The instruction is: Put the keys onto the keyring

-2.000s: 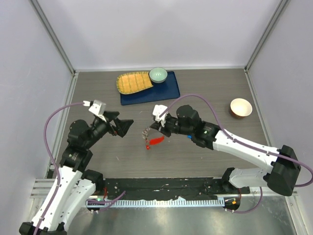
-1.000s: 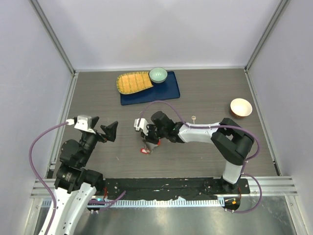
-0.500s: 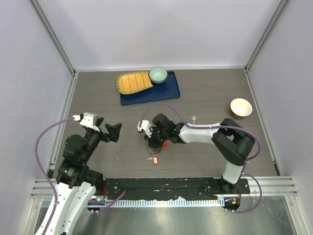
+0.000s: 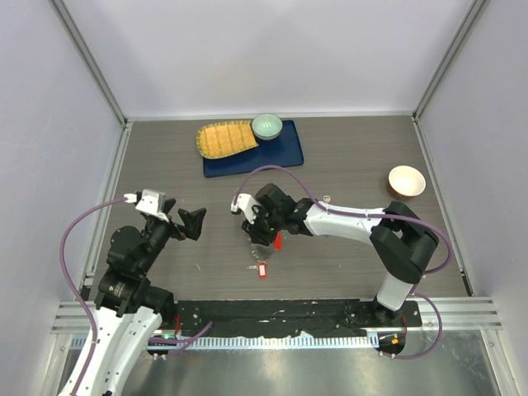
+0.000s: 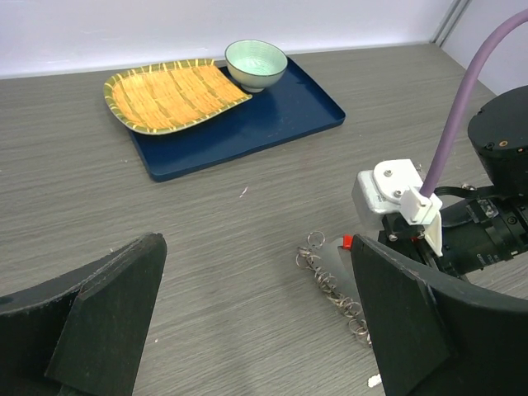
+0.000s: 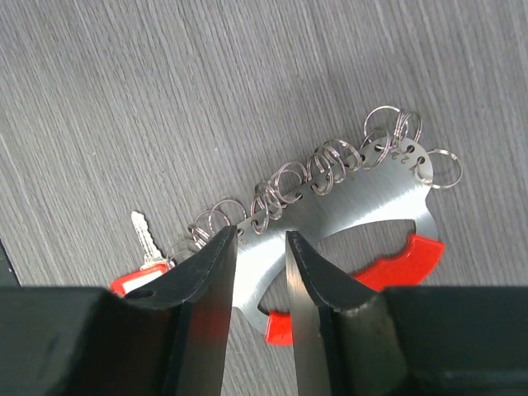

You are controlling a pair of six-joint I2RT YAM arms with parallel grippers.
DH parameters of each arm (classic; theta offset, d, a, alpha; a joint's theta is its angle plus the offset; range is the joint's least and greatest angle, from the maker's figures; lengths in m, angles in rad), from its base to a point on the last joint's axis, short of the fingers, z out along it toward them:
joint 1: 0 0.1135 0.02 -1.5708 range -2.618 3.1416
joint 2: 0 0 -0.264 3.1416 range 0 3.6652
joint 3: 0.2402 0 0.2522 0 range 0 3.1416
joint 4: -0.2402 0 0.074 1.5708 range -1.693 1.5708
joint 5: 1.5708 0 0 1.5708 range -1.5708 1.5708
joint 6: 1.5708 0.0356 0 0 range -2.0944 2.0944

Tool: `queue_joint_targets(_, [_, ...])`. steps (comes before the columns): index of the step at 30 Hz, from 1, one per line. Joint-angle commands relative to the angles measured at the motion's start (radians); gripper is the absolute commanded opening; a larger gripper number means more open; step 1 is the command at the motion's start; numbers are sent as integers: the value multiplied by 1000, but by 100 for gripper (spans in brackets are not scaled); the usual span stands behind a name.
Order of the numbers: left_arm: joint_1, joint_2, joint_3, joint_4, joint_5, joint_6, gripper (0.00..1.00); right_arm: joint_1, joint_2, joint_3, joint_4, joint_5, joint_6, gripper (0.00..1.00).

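Observation:
The keyring (image 6: 355, 198), a curved metal plate with a row of grey rings and a red plastic tag, lies flat on the table; it also shows in the top view (image 4: 273, 241) and the left wrist view (image 5: 334, 280). My right gripper (image 4: 259, 233) points down over it, jaws a narrow gap apart (image 6: 261, 247), with the plate showing between them and nothing clamped. A red-headed key (image 6: 136, 276) lies by the rings' end, in front of the gripper in the top view (image 4: 262, 270); I cannot tell whether it is on a ring. No blue key shows. My left gripper (image 4: 192, 223) is open and empty, left of the keyring.
A blue tray (image 4: 276, 153) at the back holds a woven yellow dish (image 4: 224, 138) and a green bowl (image 4: 266, 125). A tan bowl (image 4: 407, 181) stands at the right. A bare silver key (image 4: 327, 199) lies behind my right forearm.
My right gripper brought the keyring down to the table, then shifted slightly back. The red-headed key slid toward the front. My left arm pulled back to the left.

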Motion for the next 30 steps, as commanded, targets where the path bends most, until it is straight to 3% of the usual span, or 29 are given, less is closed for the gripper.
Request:
queue_joint_targets(1, [5, 2, 22, 11, 19, 17, 99, -1, 13, 47, -30, -1, 6, 36])
queue_joint_targets(14, [3, 2, 19, 16, 28, 22, 100, -7, 99, 70, -33, -8, 27, 33])
queue_joint_targets(28, [5, 6, 19, 14, 36, 20, 100, -14, 104, 41, -2, -45, 38, 17])
queue_joint_targets(30, [5, 6, 19, 14, 36, 22, 100, -16, 109, 38, 1, -45, 36, 9])
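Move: A ring in the middle of the row along the keyring's metal plate lies straight below the right hand, some 4 cm down. About 5 cm down, the red key tag lies roughly 6 cm back and 2 cm right, its key about 5 cm straight back, and the plate's red handle some 3 cm ahead and 6 cm right. From the left hand the ring is about 16 cm right, level fore and aft, and roughly 22 cm below. The part-open right fingertips come down over the ring row and close on the middle ring, pinching it at the plate's edge by the end. The right hand sinks almost straight down about 3.5 cm, tilting some 5 degrees on the way, then holds its place while the fingers do most of their closing. ##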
